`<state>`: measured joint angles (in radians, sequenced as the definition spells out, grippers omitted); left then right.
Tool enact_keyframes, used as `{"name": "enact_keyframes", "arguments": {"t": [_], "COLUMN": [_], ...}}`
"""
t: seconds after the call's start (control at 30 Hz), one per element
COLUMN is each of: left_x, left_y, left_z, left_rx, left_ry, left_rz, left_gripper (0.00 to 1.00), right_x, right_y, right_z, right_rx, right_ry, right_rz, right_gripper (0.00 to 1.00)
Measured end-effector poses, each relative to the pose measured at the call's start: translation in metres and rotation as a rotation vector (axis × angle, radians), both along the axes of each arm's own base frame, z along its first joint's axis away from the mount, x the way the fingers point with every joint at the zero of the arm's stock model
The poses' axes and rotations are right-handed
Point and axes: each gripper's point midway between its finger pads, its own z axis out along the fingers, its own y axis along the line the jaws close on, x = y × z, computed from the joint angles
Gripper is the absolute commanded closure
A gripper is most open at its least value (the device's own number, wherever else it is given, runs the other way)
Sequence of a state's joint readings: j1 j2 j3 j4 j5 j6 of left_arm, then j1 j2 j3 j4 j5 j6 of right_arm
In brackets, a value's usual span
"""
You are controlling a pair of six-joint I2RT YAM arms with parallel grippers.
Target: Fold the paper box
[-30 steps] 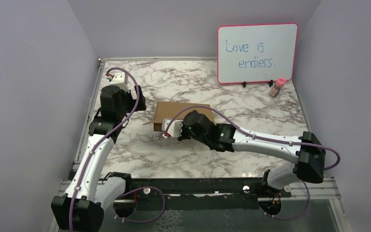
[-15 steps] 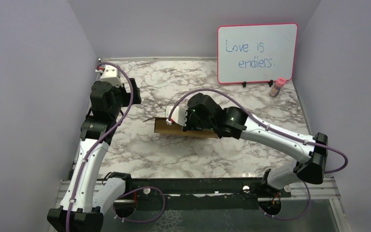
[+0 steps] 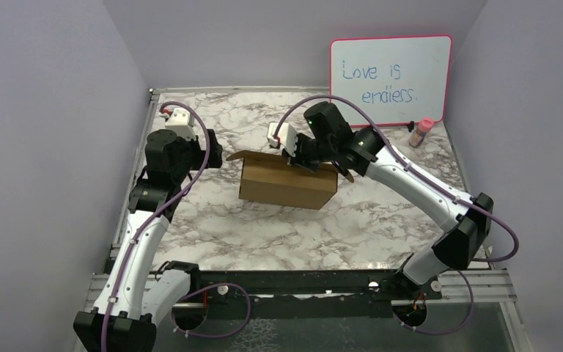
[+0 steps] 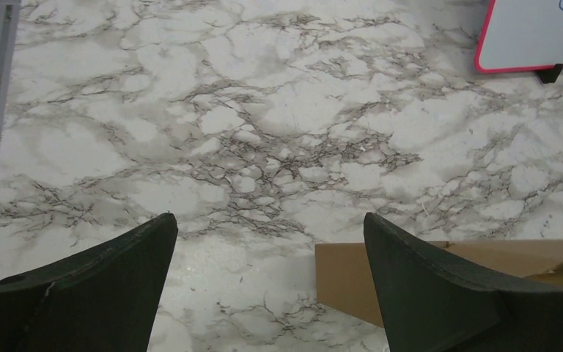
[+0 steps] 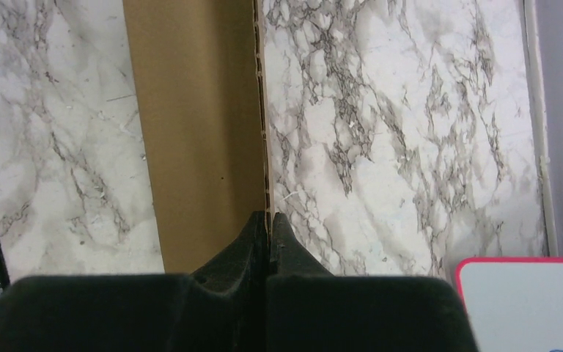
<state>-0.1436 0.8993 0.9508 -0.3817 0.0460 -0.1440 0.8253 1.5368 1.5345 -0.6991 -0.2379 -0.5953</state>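
Observation:
The paper box [image 3: 287, 183] is plain brown cardboard and stands on the marble table as a raised rectangular shape with a flap sticking out at its upper left. My right gripper [image 3: 294, 157] is shut on the box's upper back edge. In the right wrist view its jaws [image 5: 269, 216] pinch the thin cardboard edge, with a brown panel [image 5: 198, 110] running away on the left. My left gripper [image 3: 215, 156] hovers open just left of the box. In the left wrist view its fingers [image 4: 269, 220] are spread wide over bare marble, and a box corner [image 4: 344, 282] shows by the right finger.
A pink-framed whiteboard [image 3: 390, 81] reading "Love is endless." stands at the back right, with a small pink-capped bottle [image 3: 421, 132] beside it. Purple walls close in the table on three sides. A metal rail runs along the table's left edge.
My right gripper rose and moved toward the back while holding the cardboard edge, pulling the flat box up into a standing shape. The left arm shifted slightly and stayed open.

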Motion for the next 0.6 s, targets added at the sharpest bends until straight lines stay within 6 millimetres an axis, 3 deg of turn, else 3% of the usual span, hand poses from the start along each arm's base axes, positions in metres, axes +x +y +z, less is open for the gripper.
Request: {"name": "enact_keyframes", "arguments": {"t": [0.27,0.6], "left_x": [-0.005,-0.005], "left_y": [-0.019,-0.025], "left_z": [-0.024,-0.03], "left_rx": [0.014,0.035], "left_ry": [0.037,0.04], "left_rz": [-0.099,-0.131], "left_gripper": [0.03,0.03], "right_x": [0.027,0.025], "right_y": [0.018,0.021], "right_z": [-0.013,-0.033], "right_rx": [0.01,-0.018], "right_ry": [0.048,0.117], "right_rz": [0.045,0.064], "right_gripper": [0.92,0.72]}}
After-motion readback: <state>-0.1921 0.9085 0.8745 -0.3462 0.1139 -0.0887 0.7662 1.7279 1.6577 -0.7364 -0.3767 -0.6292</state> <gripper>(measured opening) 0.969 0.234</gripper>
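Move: From the right gripper, shut on the far rim of the tilted box, the box's middle lies about 4 cm back, 2 cm left and 6 cm below; its right end flap is some 12 cm to the right, 2 cm back and a little lower. From the open left gripper, the box's left end is about 9 cm to the right, 3 cm back and 8 cm below, with the box's middle 20 cm right and 3 cm back. Guide the pinched far rim forward and left with the right gripper, about 3 cm forward, then sink it, some 3 cm down in all, tipping the fingers slightly down as you open them a little, leaving them straddling the wall. Meanwhile bring the wide-open left gripper right and down, about 4 cm, towards the box's left end, turning it slightly clockwise. ##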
